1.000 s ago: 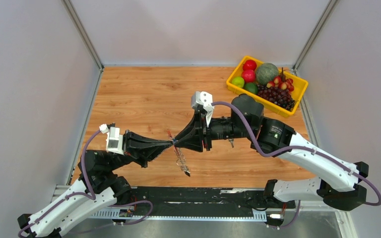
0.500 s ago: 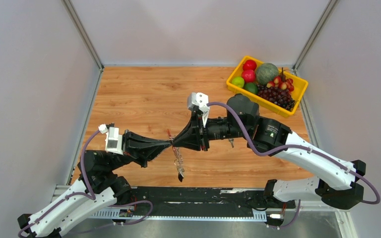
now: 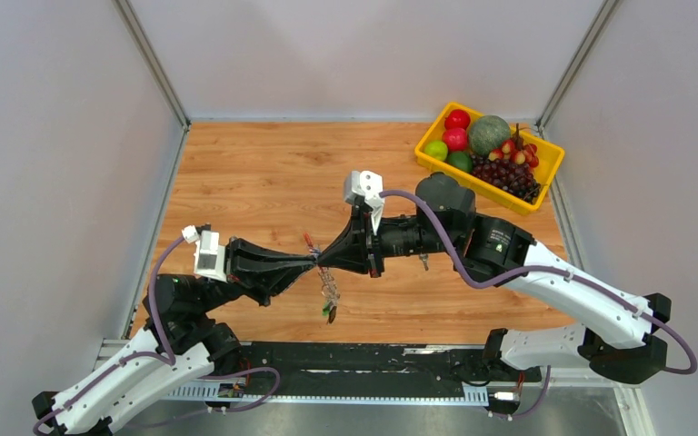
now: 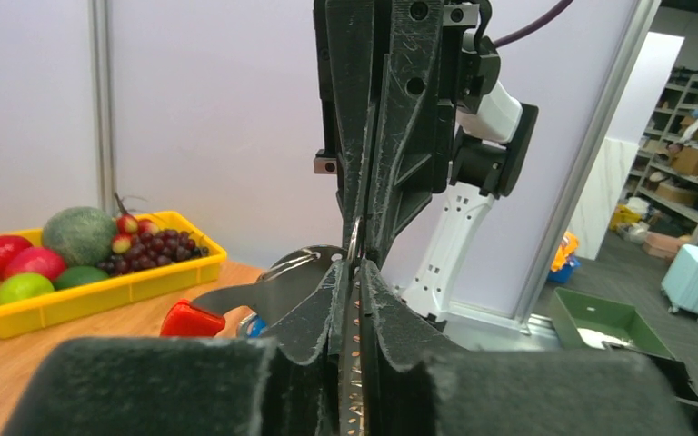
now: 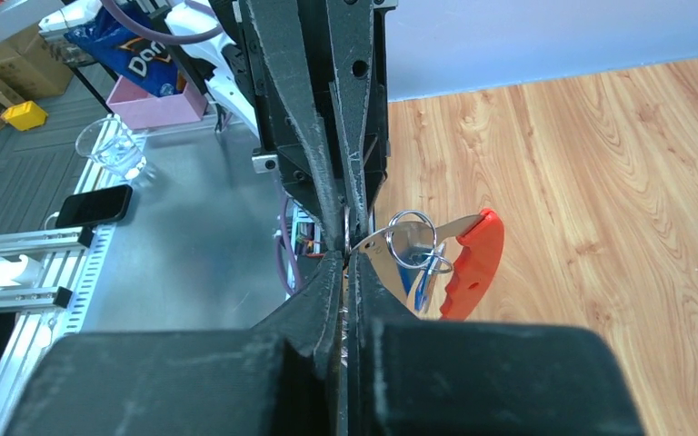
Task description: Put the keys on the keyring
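Observation:
My two grippers meet tip to tip above the front middle of the table, the left gripper (image 3: 314, 264) from the left and the right gripper (image 3: 322, 260) from the right. Both are shut on the keyring (image 3: 308, 242) between them. In the right wrist view the keyring (image 5: 469, 263) is a silver plate with a red curved edge, beside my right gripper (image 5: 345, 261); wire rings (image 5: 409, 238) and a blue key (image 5: 422, 289) hang on it. In the left wrist view the keyring (image 4: 236, 300) sits left of my left gripper (image 4: 356, 270). A chain with a dark key (image 3: 329, 313) hangs below.
A yellow tray (image 3: 423, 162) of fruit stands at the back right and shows in the left wrist view (image 4: 100, 291). One small key (image 3: 425, 262) lies on the wooden table under the right arm. Grey walls close in the left, back and right sides.
The right gripper has shifted slightly left. The hanging chain and dark key have swung left and a little up. The left gripper stays shut and the right has closed at the same meeting point.

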`<state>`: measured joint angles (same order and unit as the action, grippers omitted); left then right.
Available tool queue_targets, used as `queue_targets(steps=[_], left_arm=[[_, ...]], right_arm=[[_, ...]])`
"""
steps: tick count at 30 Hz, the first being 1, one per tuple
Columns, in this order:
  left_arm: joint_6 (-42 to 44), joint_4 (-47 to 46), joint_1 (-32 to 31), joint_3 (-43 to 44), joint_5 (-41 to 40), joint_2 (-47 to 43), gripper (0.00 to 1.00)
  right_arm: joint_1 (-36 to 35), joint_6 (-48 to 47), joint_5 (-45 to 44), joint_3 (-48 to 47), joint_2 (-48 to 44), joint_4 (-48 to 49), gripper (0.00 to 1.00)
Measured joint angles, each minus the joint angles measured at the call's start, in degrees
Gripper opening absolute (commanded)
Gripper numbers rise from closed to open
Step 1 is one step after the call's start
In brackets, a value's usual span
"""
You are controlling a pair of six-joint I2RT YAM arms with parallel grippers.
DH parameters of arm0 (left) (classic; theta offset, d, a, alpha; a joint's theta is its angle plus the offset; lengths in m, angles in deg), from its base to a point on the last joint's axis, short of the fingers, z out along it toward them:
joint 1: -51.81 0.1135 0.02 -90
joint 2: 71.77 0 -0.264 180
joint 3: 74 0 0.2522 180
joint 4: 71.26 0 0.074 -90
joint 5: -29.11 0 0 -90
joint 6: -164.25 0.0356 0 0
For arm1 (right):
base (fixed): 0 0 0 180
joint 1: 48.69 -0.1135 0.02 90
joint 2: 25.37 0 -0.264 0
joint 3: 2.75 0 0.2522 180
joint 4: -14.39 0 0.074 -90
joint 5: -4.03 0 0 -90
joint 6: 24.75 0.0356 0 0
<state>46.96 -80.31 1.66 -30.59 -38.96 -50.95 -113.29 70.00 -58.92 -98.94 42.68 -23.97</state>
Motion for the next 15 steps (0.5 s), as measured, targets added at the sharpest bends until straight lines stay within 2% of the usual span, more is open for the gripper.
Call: queue_targets(steps=[6,10,15], left_arm=[[0.46,7.80,-0.02,2.91,1.99,-0.35,0.58],[2.71,17.40,-0.02,7.56,3.45,-1.05,0.67],[6.23,25.88,-0.02,12.61,4.00,-1.27,0.68]], right_arm=[[-0.11,-1.29,-2.03,-1.64,0.83,-5.11,0.00],[-0.15,-1.88,-2.58,-3.91,2.71,-8.17,0.00],[-0.22,-2.71,-2.29,-6.47,5.46,-14.45,0.00]])
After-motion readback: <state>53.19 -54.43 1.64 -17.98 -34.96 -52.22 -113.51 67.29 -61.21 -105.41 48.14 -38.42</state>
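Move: The keyring sits right in the meeting fingertips of both hands, so it is at each hand's own point. From the left hand, the red handle attached to it is roughly 4 cm ahead and 4 cm lower, while the green- and black-headed keys hang about 10 cm below, some 2 cm to the right. A loose key lies on the table, about 18 cm ahead and 20 cm to the right of the left hand, nearly 40 cm down. Left fingers open off the keyring, easing back 2 cm; the right keeps its pinch, sinking about 4 cm. ##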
